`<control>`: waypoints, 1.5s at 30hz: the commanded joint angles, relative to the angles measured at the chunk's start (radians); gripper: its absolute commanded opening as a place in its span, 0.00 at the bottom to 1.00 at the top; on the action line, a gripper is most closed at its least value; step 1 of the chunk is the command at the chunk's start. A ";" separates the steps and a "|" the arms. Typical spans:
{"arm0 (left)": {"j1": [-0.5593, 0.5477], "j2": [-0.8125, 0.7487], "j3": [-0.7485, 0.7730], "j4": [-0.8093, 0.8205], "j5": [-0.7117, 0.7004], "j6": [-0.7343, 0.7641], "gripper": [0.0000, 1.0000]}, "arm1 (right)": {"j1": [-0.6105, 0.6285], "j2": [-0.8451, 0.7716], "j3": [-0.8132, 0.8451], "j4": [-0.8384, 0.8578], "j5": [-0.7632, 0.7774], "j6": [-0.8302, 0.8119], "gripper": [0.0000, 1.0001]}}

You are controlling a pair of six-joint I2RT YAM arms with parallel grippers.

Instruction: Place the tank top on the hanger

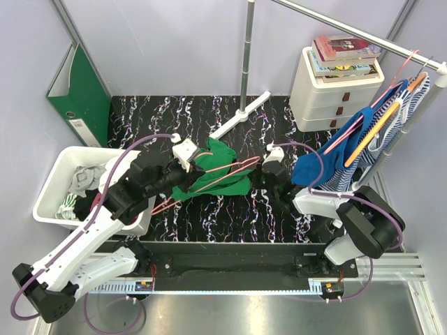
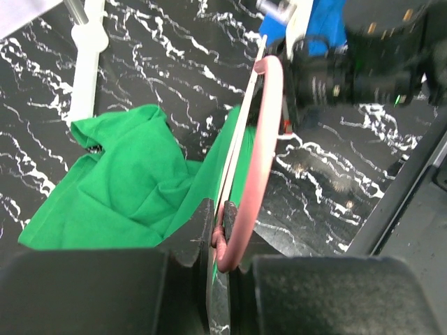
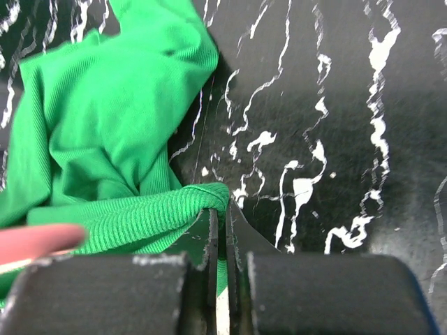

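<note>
The green tank top (image 1: pixel 222 162) lies crumpled on the black marbled table, mid-view from above. The thin pink hanger (image 1: pixel 230 170) lies slanted across it, with its lower-left end past the fabric. My left gripper (image 1: pixel 187 167) is shut on the hanger (image 2: pixel 262 139) wire at the top's left side; the wire sits pinched between the jaws, and green cloth (image 2: pixel 126 188) spreads to their left. My right gripper (image 1: pixel 262 169) is at the top's right edge, shut on a ribbed green hem (image 3: pixel 140 216). A blurred bit of the pink hanger (image 3: pixel 38 241) shows at the left of the right wrist view.
A white bin (image 1: pixel 57 174) of clothes stands left, with a green binder (image 1: pixel 80 94) behind it. White drawers (image 1: pixel 334 94) topped with books stand back right. A rail (image 1: pixel 349 31) carries a blue garment (image 1: pixel 335 153), a striped one and an orange hanger (image 1: pixel 374 132). The rail's white foot (image 1: pixel 241 115) lies behind the top.
</note>
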State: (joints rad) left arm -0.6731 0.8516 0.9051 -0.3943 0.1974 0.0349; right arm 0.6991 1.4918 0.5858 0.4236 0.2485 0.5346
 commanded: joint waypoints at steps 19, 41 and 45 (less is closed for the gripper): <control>-0.016 -0.031 -0.008 -0.023 -0.035 0.074 0.00 | -0.144 -0.232 0.000 -0.106 0.032 -0.085 0.00; -0.020 -0.023 -0.008 -0.018 -0.070 0.062 0.00 | 0.057 -0.301 0.206 -0.289 -0.172 -0.108 0.00; -0.022 -0.028 -0.009 -0.015 -0.067 0.062 0.00 | 0.138 -0.242 0.285 -0.296 -0.163 -0.127 0.00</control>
State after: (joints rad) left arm -0.6926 0.8387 0.8898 -0.4557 0.1417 0.0898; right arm 0.7704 1.2095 0.7750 0.1177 0.0860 0.4416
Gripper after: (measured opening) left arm 0.092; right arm 0.021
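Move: The right hand, with an edge of the green tank top already pinched, has the hanger's free end about 9 cm above it, roughly 2 cm to its left and 2 cm back. The heap of the tank top lies some 10 cm to that hand's left, 5 cm ahead and 6 cm lower; the foot of the rack post stands about 20 cm ahead and 4 cm left. From the left hand, which grips the hanger, that free end is some 8 cm ahead, 14 cm right and 9 cm lower. Keeping the tank top's ribbed edge pinched, the right hand climbs about 12 cm in all, first bearing some 5 cm to the right and slightly forward to go round the hanger's free end, then drawing back and, late and fast, sweeping nearly 10 cm left over the hanger's arm while turning about 15 degrees counter-clockwise. The left hand keeps its grip on the hanger and holds it almost in place, sinking a couple of centimetres. ##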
